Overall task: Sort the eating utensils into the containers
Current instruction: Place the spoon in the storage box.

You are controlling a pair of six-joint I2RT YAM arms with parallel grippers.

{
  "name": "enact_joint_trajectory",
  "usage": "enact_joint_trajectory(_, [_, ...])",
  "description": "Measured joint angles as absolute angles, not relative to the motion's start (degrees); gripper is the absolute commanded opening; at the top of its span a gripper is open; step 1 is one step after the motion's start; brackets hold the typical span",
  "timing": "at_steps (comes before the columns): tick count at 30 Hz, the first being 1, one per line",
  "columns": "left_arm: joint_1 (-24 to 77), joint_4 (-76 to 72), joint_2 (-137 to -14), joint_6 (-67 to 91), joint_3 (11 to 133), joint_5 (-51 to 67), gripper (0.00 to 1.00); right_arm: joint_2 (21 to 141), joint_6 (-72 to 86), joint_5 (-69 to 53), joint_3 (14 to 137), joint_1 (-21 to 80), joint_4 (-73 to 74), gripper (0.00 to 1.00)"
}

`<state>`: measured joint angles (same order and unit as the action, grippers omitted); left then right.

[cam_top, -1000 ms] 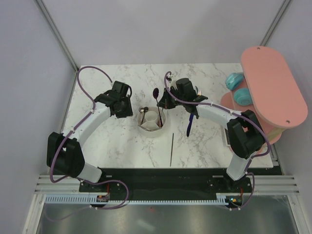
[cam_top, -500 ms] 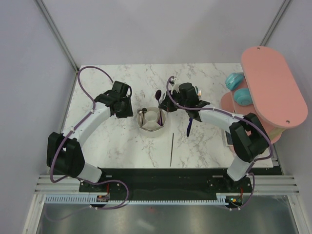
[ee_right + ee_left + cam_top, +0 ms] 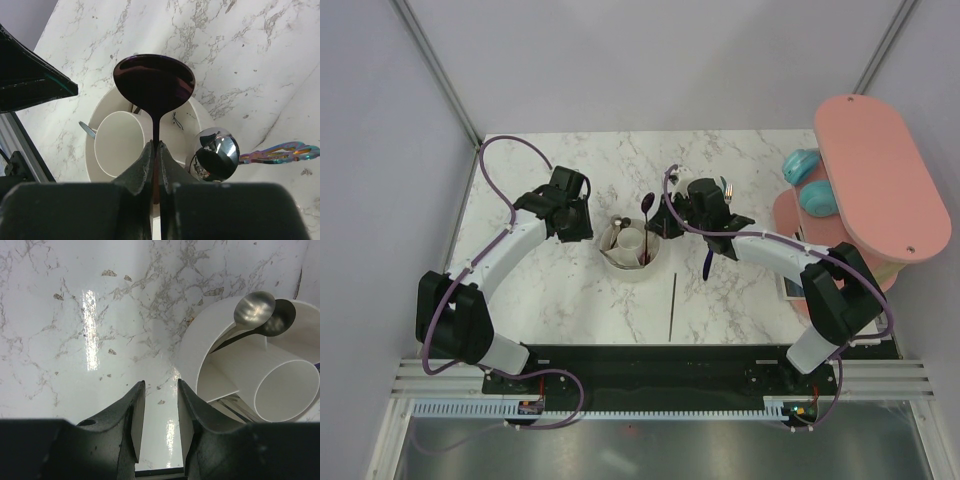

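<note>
The white round holder [image 3: 616, 259] stands mid-table, with a central cup [image 3: 120, 145] and ring sections. My right gripper [image 3: 155, 145] is shut on the thin handle of a dark purple spoon [image 3: 154, 80], held upright over the holder's right side [image 3: 647, 203]. Two silver spoons [image 3: 255, 307] stand in the holder; one bowl shows in the right wrist view [image 3: 216, 154]. My left gripper [image 3: 157, 390] hangs open and empty just left of the holder's wall [image 3: 192, 347]. A blue-handled utensil [image 3: 707, 262] and a black stick [image 3: 672, 305] lie on the table.
An iridescent handle [image 3: 280, 151] lies right of the holder. A fork [image 3: 728, 187] shows behind my right wrist. The pink oval board [image 3: 880, 180] and two teal objects [image 3: 803, 165] stand at the right edge. My left arm [image 3: 30, 75] is close to the holder.
My right gripper has carried the purple spoon toward me at about the same height, its handle still over the holder. The left arm has stayed put.
</note>
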<state>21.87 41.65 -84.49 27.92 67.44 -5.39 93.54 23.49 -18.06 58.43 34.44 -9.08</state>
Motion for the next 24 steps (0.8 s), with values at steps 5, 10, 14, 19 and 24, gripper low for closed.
enact_joint_trajectory(5, [21.87, 41.63, -84.49, 27.57, 67.44, -5.39, 0.39, 93.49, 23.88, -16.97, 57.80, 34.52, -8.58, 0.18])
enact_joint_trajectory(10, [21.87, 41.60, -84.49, 27.46, 67.44, -5.39, 0.39, 93.47, 23.88, -15.88, 57.41, 34.54, -7.73, 0.27])
enact_joint_trajectory(14, [21.87, 41.52, -84.49, 27.35, 67.44, -5.39, 0.39, 93.32, 23.83, -15.31, 57.34, 34.59, -7.09, 0.34])
enact_joint_trajectory(19, [21.87, 41.36, -84.53, 27.33, 67.44, -5.28, 0.38, 92.44, 23.83, -14.96, 57.14, 34.68, -6.09, 0.38])
enact_joint_trajectory(24, [21.87, 40.12, -85.19, 27.35, 67.42, -4.32, 0.38, 91.22, 23.75, -14.87, 57.14, 34.72, -3.42, 0.40])
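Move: With the purple spoon's handle in its fingers, the right hand is at the box's right rim; the middle of the storage box lies about 4 cm left, 3 cm back and 9 cm below. The inner cup opens some 4 cm left and 2 cm back, 6 cm lower. A silver spoon's bowl is roughly 3 cm ahead and 2 cm right, just below. From the idle left hand, the box's middle is about 11 cm right, 1 cm back and 8 cm down. Letting go of the purple spoon over the box's right-hand compartment, the right hand spreads its nearly shut fingers to somewhat under half open. It first sinks about 1.5 cm while drifting right, then eases right and back, ending some 1.5 cm right and 1 cm back of its start, with barely 5 degrees of wrist turn. ##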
